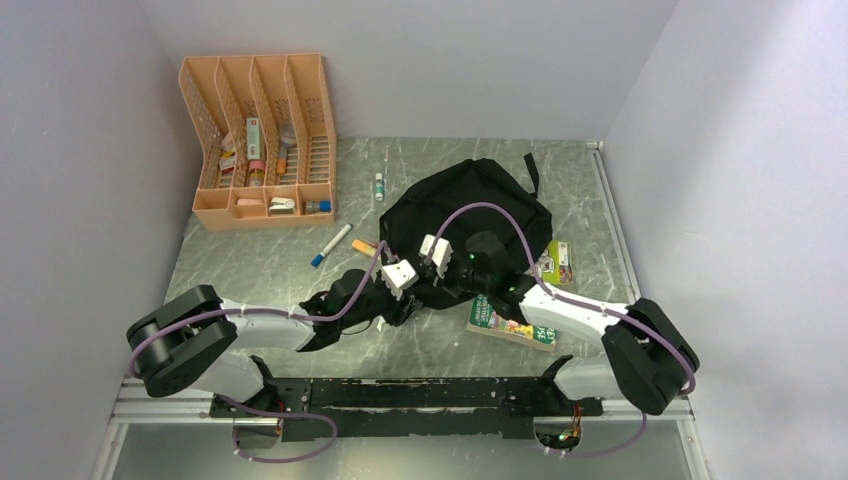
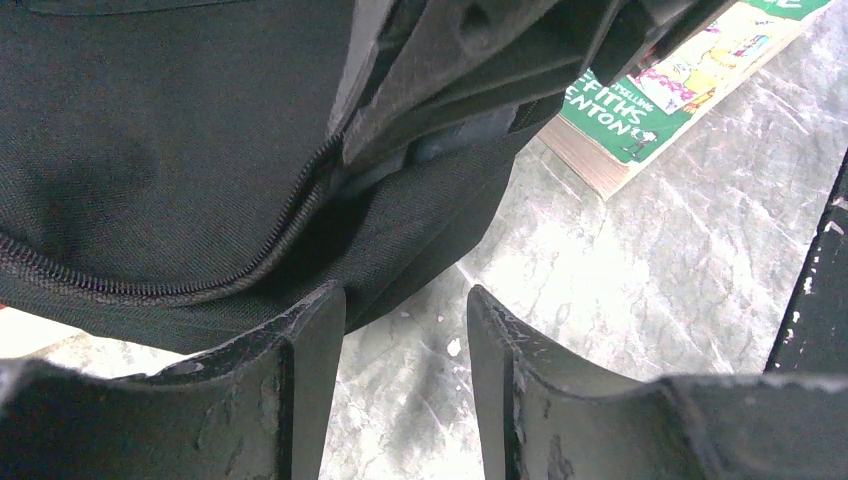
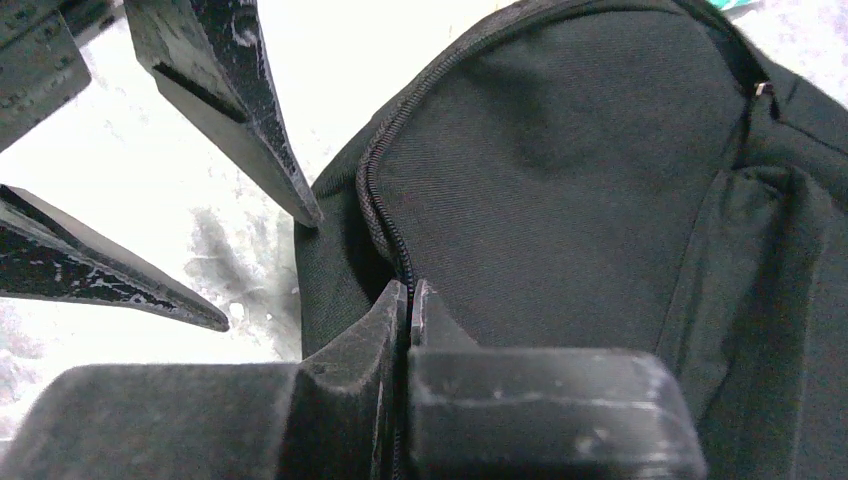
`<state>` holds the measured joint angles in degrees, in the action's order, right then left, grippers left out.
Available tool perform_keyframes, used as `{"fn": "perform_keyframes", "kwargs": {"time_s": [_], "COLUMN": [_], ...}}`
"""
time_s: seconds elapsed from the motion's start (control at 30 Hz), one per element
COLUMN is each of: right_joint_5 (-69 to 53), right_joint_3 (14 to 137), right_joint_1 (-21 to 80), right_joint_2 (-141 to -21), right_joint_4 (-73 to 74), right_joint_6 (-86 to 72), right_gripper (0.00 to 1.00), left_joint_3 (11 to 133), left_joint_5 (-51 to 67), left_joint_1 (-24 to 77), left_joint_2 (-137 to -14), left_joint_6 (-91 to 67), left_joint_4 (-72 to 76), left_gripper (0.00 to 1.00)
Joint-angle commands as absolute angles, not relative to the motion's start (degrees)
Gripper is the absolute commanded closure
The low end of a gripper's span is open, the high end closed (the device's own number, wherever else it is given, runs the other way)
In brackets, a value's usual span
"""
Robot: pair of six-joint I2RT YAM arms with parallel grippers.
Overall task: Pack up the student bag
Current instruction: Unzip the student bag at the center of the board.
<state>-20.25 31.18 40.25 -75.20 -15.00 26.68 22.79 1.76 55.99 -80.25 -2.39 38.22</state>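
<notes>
The student bag (image 1: 470, 205), a rounded black fabric backpack, lies in the middle of the table. My right gripper (image 3: 410, 290) is shut on the bag's zipper seam (image 3: 385, 190) at its near left edge. The bag (image 3: 560, 180) fills most of the right wrist view. My left gripper (image 2: 405, 295) stands open just below the bag's edge (image 2: 150, 150), with only bare tabletop between its fingers. Those left fingers (image 3: 230, 90) also show in the right wrist view, close to the left of the pinched seam. In the top view both grippers (image 1: 405, 295) meet at the bag's near left corner.
A green paperback (image 1: 510, 322) (image 2: 640, 100) lies near the bag's front right. An orange mesh organiser (image 1: 260, 140) with small items stands at the back left. A blue-capped marker (image 1: 330, 245), a glue stick (image 1: 379, 187) and a small packet (image 1: 558, 262) lie around the bag.
</notes>
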Motion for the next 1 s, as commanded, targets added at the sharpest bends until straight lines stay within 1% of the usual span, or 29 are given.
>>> {"fn": "perform_keyframes", "kwargs": {"time_s": [0.0,0.13,0.3,0.43,0.53,0.63,0.8,0.97], "right_joint_5": [-19.0,-19.5,-16.7,-13.8,-11.6,-9.8,-3.4,5.0], "right_joint_3": [30.5,30.0,29.0,29.7,31.8,31.7,29.8,30.4], "right_joint_1": [39.9,38.0,33.8,28.0,22.9,19.0,16.6,15.2], "right_joint_2": [-71.5,-68.5,-66.1,-66.0,-67.6,-68.1,-66.5,-66.5], "right_joint_4": [-19.6,-22.5,-27.7,-29.3,-26.4,-26.5,-28.1,-24.0], "right_joint_6": [23.4,19.6,12.2,2.7,-4.9,-10.8,-17.6,-22.1], "right_gripper": [1.00,1.00,1.00,1.00,1.00,1.00,1.00,1.00], "left_joint_3": [22.2,21.8,21.8,21.7,21.8,21.9,22.1,22.3], "left_joint_5": [2.9,2.0,1.6,1.7,1.8,1.9,1.8,2.3], "left_joint_1": [55.9,55.9,55.9,55.8,55.8,55.8,55.8,55.9], "left_joint_2": [-80.1,-79.6,-79.1,-79.1,-79.0,-78.9,-78.6,-78.9], "left_joint_6": [-3.0,-3.2,-3.1,-3.1,-3.1,-3.0,-2.6,-2.6], "left_joint_4": [41.6,42.0,41.7,41.4,41.1,40.9,40.3,40.3], "left_gripper": [0.48,0.47,0.47,0.47,0.47,0.48,0.48,0.48]}}
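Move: The right hand already pinches the zip edge of the flap at the student bag's near-left part. Carry it over the bag, whose middle lies about 12 cm ahead, 9 cm to the right and some 4 cm below. The green book lies roughly 5 cm back and 18 cm to the right, the yellow tube about 8 cm ahead and 10 cm to the left. From the left hand, the bag's middle is some 17 cm ahead and 12 cm right. Keep the right fingers shut on the zip edge and lift the flap about 8 cm; while still rising, sweep right and forward across the bag towards its far-right side, some 14 cm right and 11 cm out in all, levelling off for the last half. Swing the wrist about 50 degrees clockwise as you go, rolling its left side up, so the fingers end pointing mostly forward. ##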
